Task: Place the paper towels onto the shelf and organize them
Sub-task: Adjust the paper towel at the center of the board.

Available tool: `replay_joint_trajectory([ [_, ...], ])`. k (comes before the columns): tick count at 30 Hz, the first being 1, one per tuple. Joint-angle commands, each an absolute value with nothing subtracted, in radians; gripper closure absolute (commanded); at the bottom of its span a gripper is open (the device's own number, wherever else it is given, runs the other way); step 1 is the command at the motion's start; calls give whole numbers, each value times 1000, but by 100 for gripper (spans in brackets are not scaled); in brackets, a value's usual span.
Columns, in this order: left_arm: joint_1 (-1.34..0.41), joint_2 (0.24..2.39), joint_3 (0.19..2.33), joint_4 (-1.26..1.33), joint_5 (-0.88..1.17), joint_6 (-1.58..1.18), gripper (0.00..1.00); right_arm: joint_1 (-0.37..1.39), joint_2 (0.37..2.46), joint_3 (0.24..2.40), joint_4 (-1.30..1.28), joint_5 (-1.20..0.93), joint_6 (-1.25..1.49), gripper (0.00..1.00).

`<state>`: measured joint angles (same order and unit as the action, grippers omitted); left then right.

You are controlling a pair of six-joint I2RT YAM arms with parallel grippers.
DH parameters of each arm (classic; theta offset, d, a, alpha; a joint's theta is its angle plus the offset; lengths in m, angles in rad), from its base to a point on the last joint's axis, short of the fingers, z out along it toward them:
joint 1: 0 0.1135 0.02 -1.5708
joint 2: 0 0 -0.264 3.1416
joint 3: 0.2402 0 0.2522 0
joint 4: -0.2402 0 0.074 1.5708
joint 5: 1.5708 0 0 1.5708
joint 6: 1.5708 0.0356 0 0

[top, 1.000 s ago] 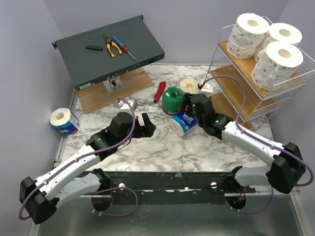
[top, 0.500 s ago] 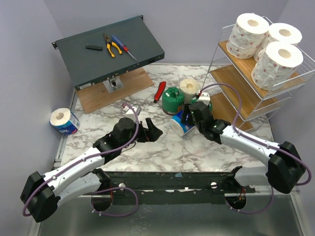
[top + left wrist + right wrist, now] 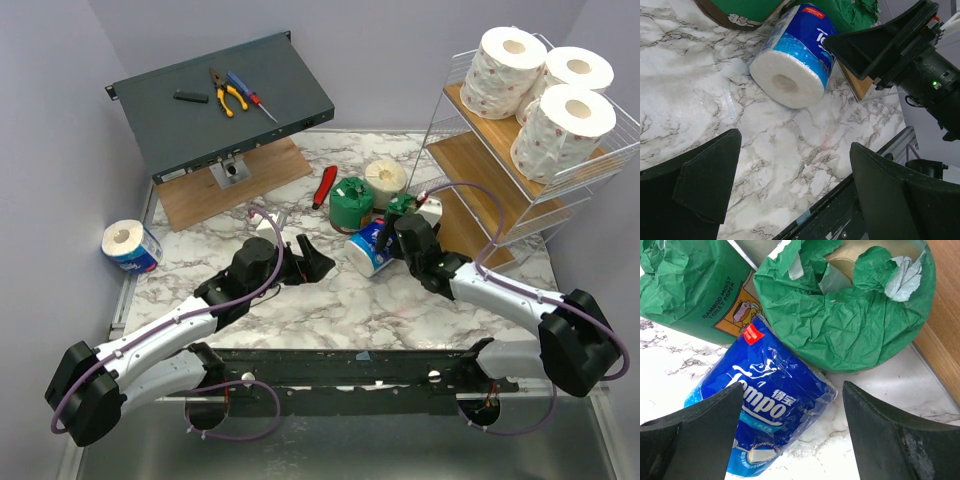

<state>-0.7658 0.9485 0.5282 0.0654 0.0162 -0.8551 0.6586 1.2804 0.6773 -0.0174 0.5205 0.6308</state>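
Observation:
A blue-wrapped paper towel roll (image 3: 364,250) (image 3: 795,65) (image 3: 760,405) lies on its side mid-table. My right gripper (image 3: 388,240) (image 3: 790,440) is open just above it, with the roll's end between the fingers. My left gripper (image 3: 318,262) (image 3: 795,185) stands open over bare marble, a short way left of the roll. Two green-wrapped rolls (image 3: 352,203) (image 3: 850,315) and a cream roll (image 3: 385,180) sit behind it. Another blue roll (image 3: 130,245) rests at the far left. Three white pink-specked rolls (image 3: 560,125) fill the top tier of the shelf (image 3: 480,160).
A dark grey metal box (image 3: 290,75) with pliers and screwdrivers stands at the back left on a wood board (image 3: 190,195). A red-handled tool (image 3: 325,185) lies beside the green rolls. The shelf's lower wood tiers (image 3: 465,215) are close to my right arm.
My left gripper has moved right toward the blue roll. My right gripper has drawn back toward the near side and opened wider.

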Motion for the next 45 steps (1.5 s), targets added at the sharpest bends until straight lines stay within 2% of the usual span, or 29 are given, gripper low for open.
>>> replay_joint_trajectory([
  [1,-761,946,534,73,28,-854,7,629,1272,630,94,428,621,19],
  [15,-761,956,534,81,31,-833,7,635,1211,502,260,82,668,24],
  [26,-761,926,520,17,-27,-830,7,827,1171,507,230,94,677,25],
  [32,-761,894,513,-47,-76,-833,7,826,1078,541,156,236,676,22],
  [36,-761,896,522,-71,-96,-842,7,818,1137,588,129,273,686,22],
  [45,-761,887,535,-97,-95,-812,8,661,1192,489,360,10,748,20],
])
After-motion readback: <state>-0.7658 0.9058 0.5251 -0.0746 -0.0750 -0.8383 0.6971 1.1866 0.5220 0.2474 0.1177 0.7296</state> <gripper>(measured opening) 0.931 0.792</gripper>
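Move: The blue Tempo roll lies under the right hand's left side, its middle about 5 cm left, 3 cm back and 5 cm below. From that hand, the right green roll stands some 4 cm ahead and 2 cm right, the left green roll about 5 cm ahead and 11 cm left, both tops closer to finger height. From the left hand the Tempo roll is roughly 5 cm ahead, 11 cm right and 11 cm lower. The Tempo roll is swept clear of the green rolls by the open right gripper, which travels about 10 cm left and 8 cm back while rolling its left side up and swinging counter-clockwise nearly 30 degrees. It then lifts some 4 cm, comes forward and partly right, and sinks again by the roll's right end, fingers still open. The left hand eases about 2 cm left and down. ##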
